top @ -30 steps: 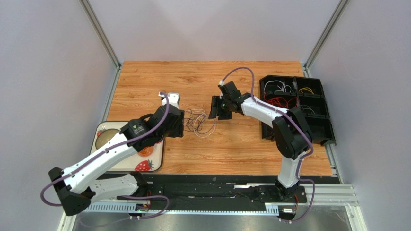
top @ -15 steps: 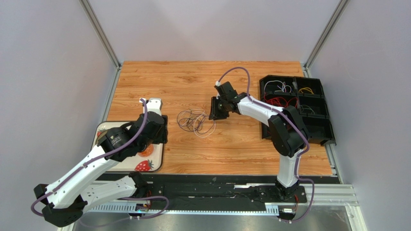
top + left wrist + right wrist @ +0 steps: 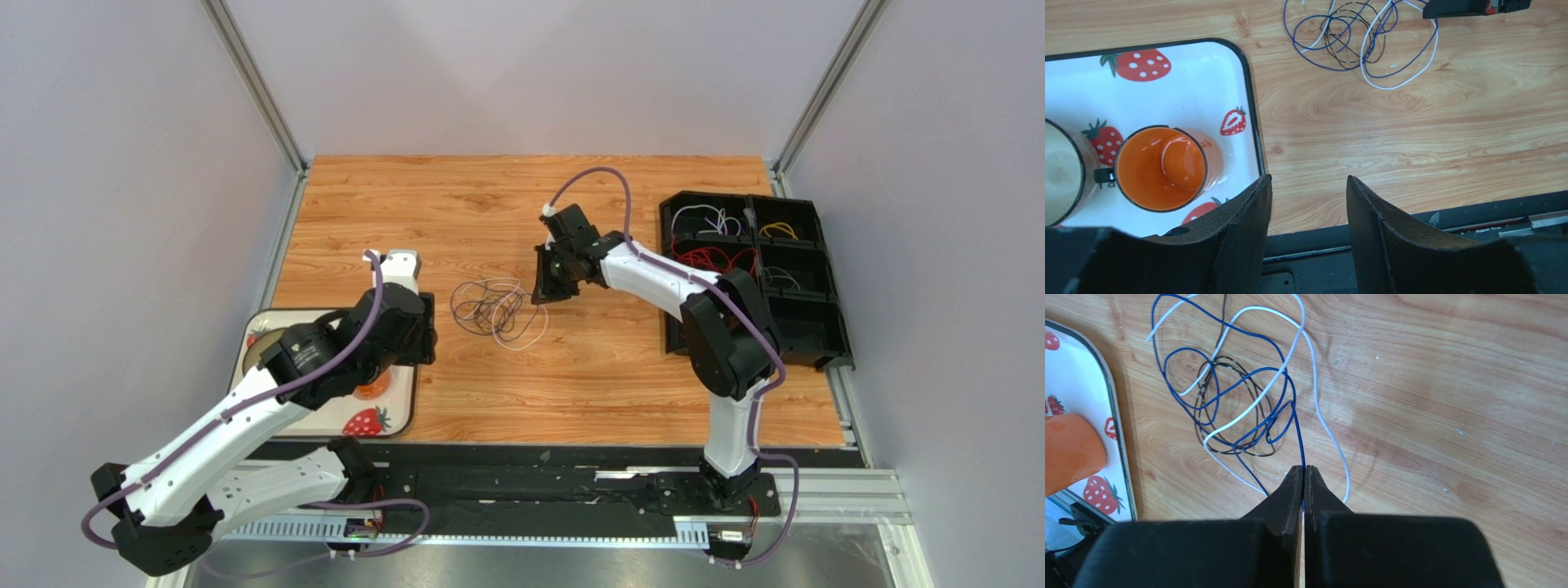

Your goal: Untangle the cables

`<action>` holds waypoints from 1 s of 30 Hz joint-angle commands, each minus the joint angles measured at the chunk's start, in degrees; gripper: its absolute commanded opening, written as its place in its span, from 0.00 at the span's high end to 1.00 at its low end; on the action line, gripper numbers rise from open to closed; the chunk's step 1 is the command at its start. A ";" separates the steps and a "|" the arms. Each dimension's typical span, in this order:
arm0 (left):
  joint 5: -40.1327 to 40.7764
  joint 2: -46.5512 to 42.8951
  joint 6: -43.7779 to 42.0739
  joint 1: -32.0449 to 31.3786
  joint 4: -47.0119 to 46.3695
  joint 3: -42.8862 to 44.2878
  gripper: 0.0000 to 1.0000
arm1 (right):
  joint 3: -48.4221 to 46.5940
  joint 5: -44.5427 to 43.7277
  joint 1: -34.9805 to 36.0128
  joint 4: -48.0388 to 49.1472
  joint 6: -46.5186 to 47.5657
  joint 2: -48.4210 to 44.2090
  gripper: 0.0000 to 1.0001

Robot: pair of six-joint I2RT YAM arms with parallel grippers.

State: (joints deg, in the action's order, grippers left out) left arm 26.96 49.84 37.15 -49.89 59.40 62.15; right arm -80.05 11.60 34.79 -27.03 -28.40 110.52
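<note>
The cables (image 3: 497, 309) lie as one loose tangle of blue, white and black loops mid-table. In the right wrist view a blue cable (image 3: 1247, 386) winds through a white cable (image 3: 1290, 355) and a black cable (image 3: 1220, 419). My right gripper (image 3: 540, 289) sits at the tangle's right edge, shut on the blue cable, which runs straight into its fingertips (image 3: 1303, 470). My left gripper (image 3: 421, 341) hovers open and empty over the tray's right edge, left of the tangle (image 3: 1358, 37); table shows between its fingers (image 3: 1308, 184).
A strawberry-patterned tray (image 3: 390, 417) at the near left holds an orange cup (image 3: 1161, 168) and a second cup (image 3: 1057, 171). A black compartment bin (image 3: 803, 333) at the right holds red, white and yellow wires. The table's front edge lies just below my left gripper.
My right gripper has shut on the blue cable at the tangle's right edge. My left arm has drawn back from the tangle toward the tray, still open.
</note>
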 commanded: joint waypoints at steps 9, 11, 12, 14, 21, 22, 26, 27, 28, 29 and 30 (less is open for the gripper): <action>-4.90 15.08 0.47 0.05 -20.45 -0.89 0.43 | -9.51 4.48 2.83 -8.48 4.93 -18.13 1.00; -5.51 17.20 0.47 0.05 -22.83 -0.19 0.43 | -9.77 5.63 2.83 -9.09 5.11 -20.07 1.00; -5.78 19.04 0.73 0.05 -23.53 0.42 0.43 | -10.03 6.50 2.92 -9.18 5.03 -21.82 1.00; -6.39 20.64 0.82 0.14 -25.64 0.95 0.43 | -10.21 7.12 2.92 -9.54 5.03 -23.59 1.00; -9.12 27.32 1.52 0.14 -30.21 2.36 0.44 | -13.63 7.13 2.83 -11.73 5.20 -29.39 1.00; -9.12 27.67 1.61 0.14 -30.56 2.19 0.44 | -14.42 7.04 2.92 -11.99 5.20 -29.92 1.00; -9.99 29.86 2.23 0.23 -32.67 1.57 0.44 | -18.20 6.69 2.92 -12.70 4.76 -32.55 1.00; -10.35 30.31 2.49 0.23 -33.46 1.48 0.44 | -19.08 6.60 2.92 -12.61 4.41 -32.91 1.00; -10.61 30.83 2.58 0.23 -33.99 1.31 0.44 | -20.92 6.42 2.83 -12.70 4.23 -33.17 1.00; -11.05 31.71 2.75 0.23 -34.43 0.87 0.44 | -21.89 6.07 2.92 -12.70 4.15 -33.70 1.00; -11.23 32.15 3.28 0.23 -35.39 0.61 0.44 | -22.95 5.98 2.92 -12.79 3.80 -33.79 1.00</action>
State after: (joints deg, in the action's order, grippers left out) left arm 17.47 80.34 38.61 -49.82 28.88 62.02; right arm -96.66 17.61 37.65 -40.75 -24.14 80.49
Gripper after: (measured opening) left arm 0.563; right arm 0.009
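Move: My right fingers are already shut on a blue strand at the right edge of the tangle, whose middle lies about 7 cm to their left and 2 cm back, near the table. The white loop's middle is about 5 cm back and 3 cm left of them. From my open left hand the tangle is about 11 cm ahead, 9 cm right and 17 cm down; the orange mug stands some 11 cm to that hand's left, roughly level with it. I keep my pinch on the blue cable and haul it fast upward with my right hand, about 30 cm, drawing back some 7 cm late in the lift while the wrist tips the fingers up and outward from pointing down. Meanwhile my left hand swings right, forward and down towards the tangle, fingers staying half open and touching nothing yet. ##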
